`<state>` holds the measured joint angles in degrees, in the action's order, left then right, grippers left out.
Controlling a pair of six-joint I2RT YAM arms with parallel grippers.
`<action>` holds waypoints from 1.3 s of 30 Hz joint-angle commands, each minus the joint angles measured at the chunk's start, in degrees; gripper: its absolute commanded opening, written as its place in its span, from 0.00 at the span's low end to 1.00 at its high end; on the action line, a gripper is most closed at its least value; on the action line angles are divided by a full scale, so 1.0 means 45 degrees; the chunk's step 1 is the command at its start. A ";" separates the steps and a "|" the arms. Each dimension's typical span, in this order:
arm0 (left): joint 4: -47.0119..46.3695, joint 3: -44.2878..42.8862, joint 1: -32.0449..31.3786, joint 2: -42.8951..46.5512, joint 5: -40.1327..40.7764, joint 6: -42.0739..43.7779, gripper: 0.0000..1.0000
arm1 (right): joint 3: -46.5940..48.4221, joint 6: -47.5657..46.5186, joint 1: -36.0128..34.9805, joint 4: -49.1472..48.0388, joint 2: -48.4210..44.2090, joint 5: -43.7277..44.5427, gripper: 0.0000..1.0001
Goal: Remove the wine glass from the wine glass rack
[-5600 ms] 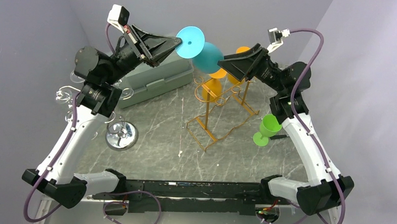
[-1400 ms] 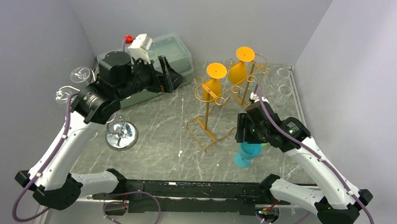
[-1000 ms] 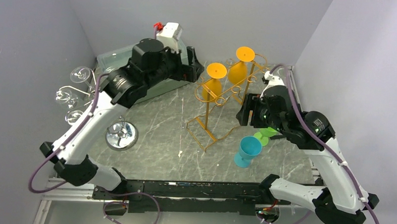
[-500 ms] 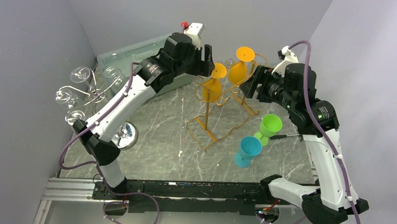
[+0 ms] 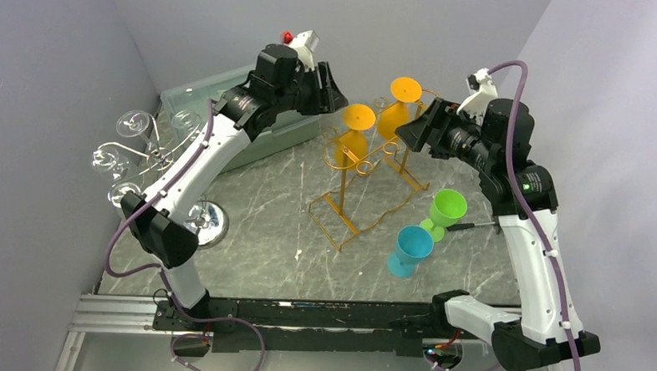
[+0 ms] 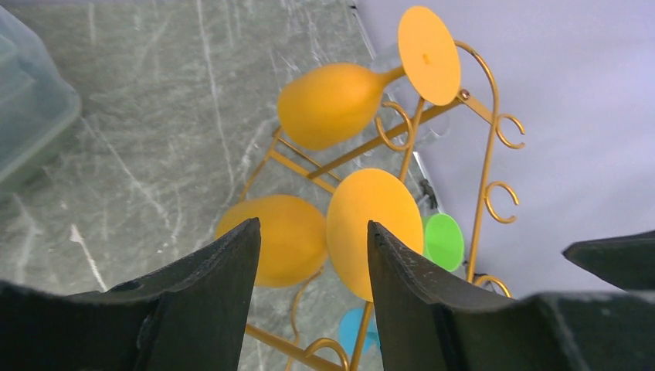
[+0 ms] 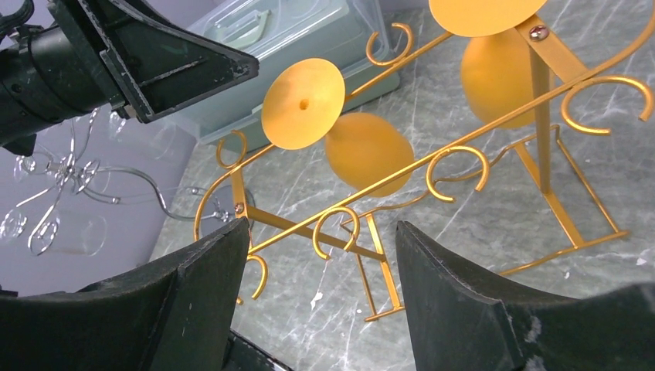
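Observation:
The golden wire wine glass rack (image 5: 365,184) stands mid-table. Two orange wine glasses hang from it upside down: the nearer one (image 5: 354,141) and a farther one (image 5: 394,113). My left gripper (image 5: 336,95) hovers high at the rack's left end. In the left wrist view its jaws (image 6: 313,232) are open, with the nearer glass's bowl (image 6: 279,239) and foot disc (image 6: 375,230) just beyond the tips. My right gripper (image 5: 409,132) is open at the rack's right side. In its wrist view the gripper (image 7: 323,228) looks down on the hook bar (image 7: 432,135) and holds nothing.
A blue glass (image 5: 409,249) and a green glass (image 5: 447,209) stand upright on the table to the right of the rack. A grey-green lidded bin (image 5: 227,127) sits at the back left. A chrome round-based stand (image 5: 199,223) holds clear glasses (image 5: 132,125) at the left.
My left arm swung from over the bin to the rack's left end and its jaws are now partly open. My right arm moved from beside the blue glass to the rack's right side.

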<state>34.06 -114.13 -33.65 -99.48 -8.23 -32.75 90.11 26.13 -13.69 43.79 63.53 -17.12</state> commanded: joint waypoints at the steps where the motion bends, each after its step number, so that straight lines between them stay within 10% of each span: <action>1: -0.1215 0.0351 0.0093 0.0020 -0.1536 -0.1137 0.57 | -0.0382 0.0241 0.0173 -0.1186 -0.0226 -0.0764 0.71; 39: -0.4242 0.2509 0.0581 0.0441 -0.3814 -0.4073 0.23 | -0.1248 0.0873 0.0329 -0.2050 -0.0198 -0.1448 0.71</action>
<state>19.44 -103.09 -31.44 -99.72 -23.16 -48.88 84.55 29.47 -12.47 38.04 63.00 -22.83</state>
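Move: The nearer orange wine glass hangs foot-up on the rack, its flat foot about 5 cm to the left hand's right, 1 cm back and 3 cm lower. The farther orange glass's foot is some 16 cm right and 6 cm ahead of that hand, at about the same lower level; the rack's empty front hooks are about 9 cm right, 10 cm back and 5 cm lower. From the right hand the nearer foot lies about 12 cm left, 6 cm ahead and 4 cm below. The nearer orange glass's foot is taken at its left edge by the left hand, which eases about 3 cm right and 2 cm down until its fingers straddle the rim. Meanwhile the wrist rolls its left side down, tips down and turns a little clockwise, some 20 degrees in all, and the fingers close from over half open to about a quarter. The open right hand drifts barely 2 cm down and left. ##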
